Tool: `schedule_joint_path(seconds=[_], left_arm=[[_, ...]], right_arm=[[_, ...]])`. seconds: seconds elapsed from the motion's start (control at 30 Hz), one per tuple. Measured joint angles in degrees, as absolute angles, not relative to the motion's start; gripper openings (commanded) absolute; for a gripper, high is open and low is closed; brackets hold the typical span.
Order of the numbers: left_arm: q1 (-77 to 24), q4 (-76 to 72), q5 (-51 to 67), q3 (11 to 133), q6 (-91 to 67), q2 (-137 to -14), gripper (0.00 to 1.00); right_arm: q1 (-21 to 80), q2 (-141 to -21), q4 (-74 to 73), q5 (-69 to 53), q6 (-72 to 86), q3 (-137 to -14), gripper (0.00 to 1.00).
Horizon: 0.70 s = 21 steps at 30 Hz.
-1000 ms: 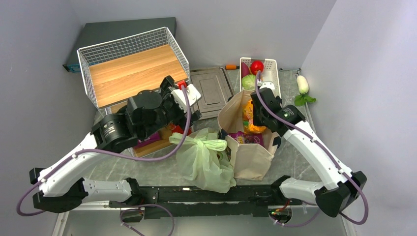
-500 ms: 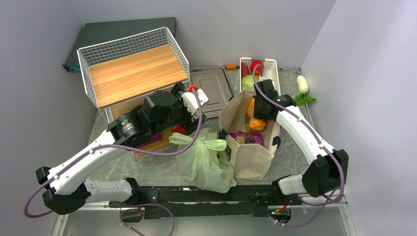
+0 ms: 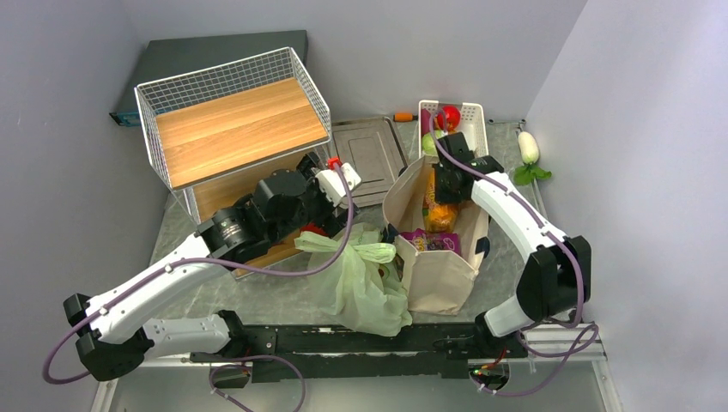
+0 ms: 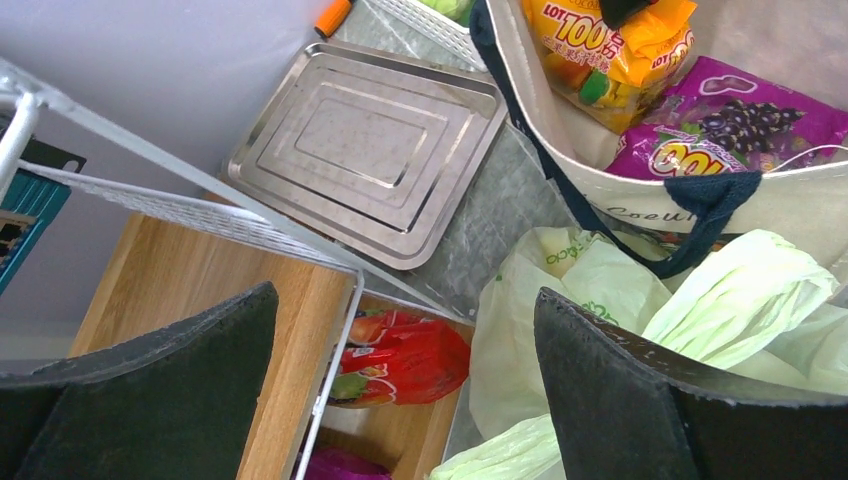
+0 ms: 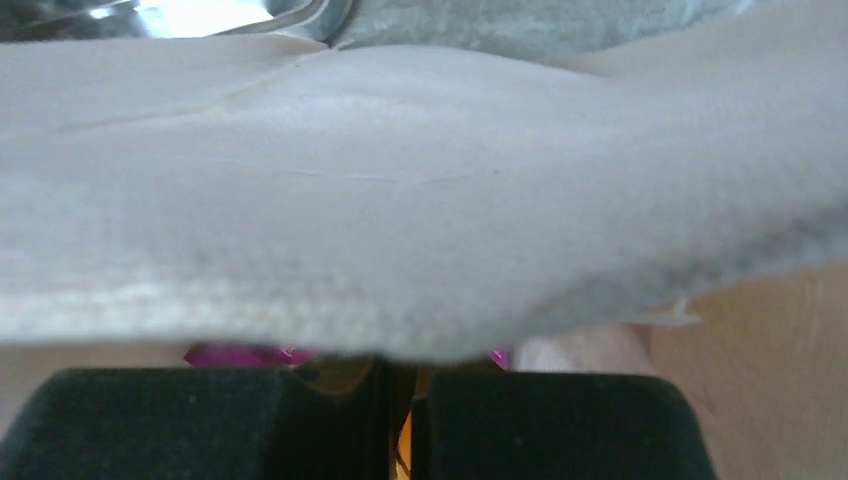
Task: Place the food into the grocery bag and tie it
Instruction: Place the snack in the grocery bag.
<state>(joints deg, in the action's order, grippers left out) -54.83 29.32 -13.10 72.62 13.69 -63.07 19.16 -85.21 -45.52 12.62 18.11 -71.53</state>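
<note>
The grocery bag (image 3: 360, 279), pale green and crinkly, lies on the table in front of the arm bases, its handles bunched at the top (image 3: 371, 251). The food is hidden; what the bag holds does not show. My left gripper (image 3: 339, 199) hovers open just behind the bag. In the left wrist view its jaws (image 4: 405, 300) frame a red packet (image 4: 405, 360), with the grocery bag (image 4: 600, 290) to the right. My right gripper (image 3: 443, 190) is shut inside the beige tote (image 3: 433, 279), over an orange packet (image 3: 439, 215). In the right wrist view its jaws (image 5: 400, 378) are shut under the tote's cloth (image 5: 420, 200).
A wire basket on a wooden shelf (image 3: 227, 120) stands at the back left. A metal tray (image 3: 369, 159) lies behind the bag. At the back, a white basket (image 3: 468, 116) holds vegetables. A white radish (image 3: 528, 148) lies by the right wall. A purple packet (image 4: 730, 120) is in the tote.
My left arm has moved down, bringing its open gripper closer above the bag. The right arm's elbow has swung up, and its gripper has shifted slightly back inside the tote.
</note>
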Motion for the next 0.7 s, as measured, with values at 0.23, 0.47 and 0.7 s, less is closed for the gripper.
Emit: schedule_joint_path(seconds=[0.23,0.47,0.7], left_arm=[[-54.8,27.0,-15.7,70.4,13.7,-60.6,0.99],[-54.8,26.4,-17.5,70.3,13.6,-60.6,0.99],[-54.7,26.3,-19.0,70.3,13.5,-60.6,0.99]], right_arm=[[19.5,-87.8,-47.8,10.6,16.4,-80.1,0.51],[22.7,-85.3,-47.4,14.0,15.5,-86.8,0.63],[29.1,-84.2,-51.3,19.6,14.9,-91.9,0.73]])
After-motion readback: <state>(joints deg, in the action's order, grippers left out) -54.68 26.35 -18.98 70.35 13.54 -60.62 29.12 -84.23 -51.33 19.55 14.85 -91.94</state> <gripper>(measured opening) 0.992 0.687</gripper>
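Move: Inside the canvas grocery bag, the right hand still has the orange snack bag pinched; the snack's middle is about 5 cm below it and some 1 cm left, neither ahead nor back. The grocery bag's middle lies roughly 6 cm back, straight in line and 5 cm down; the purple snack is 9 cm back, 2 cm left, 7 cm down. From the left hand, the orange snack is about 22 cm right, level fore and aft, some 20 cm below. Opening from nearly shut to about two thirds, the right fingers let go of the orange snack as the hand lifts about 13 cm up out of the grocery bag. It first rises slanting some 4 cm forward, then eases 2 cm back while drifting about 5 cm left, the fingers tipping upward by some 15 degrees. The left hand, wide open, only shifts about 2 cm left. ##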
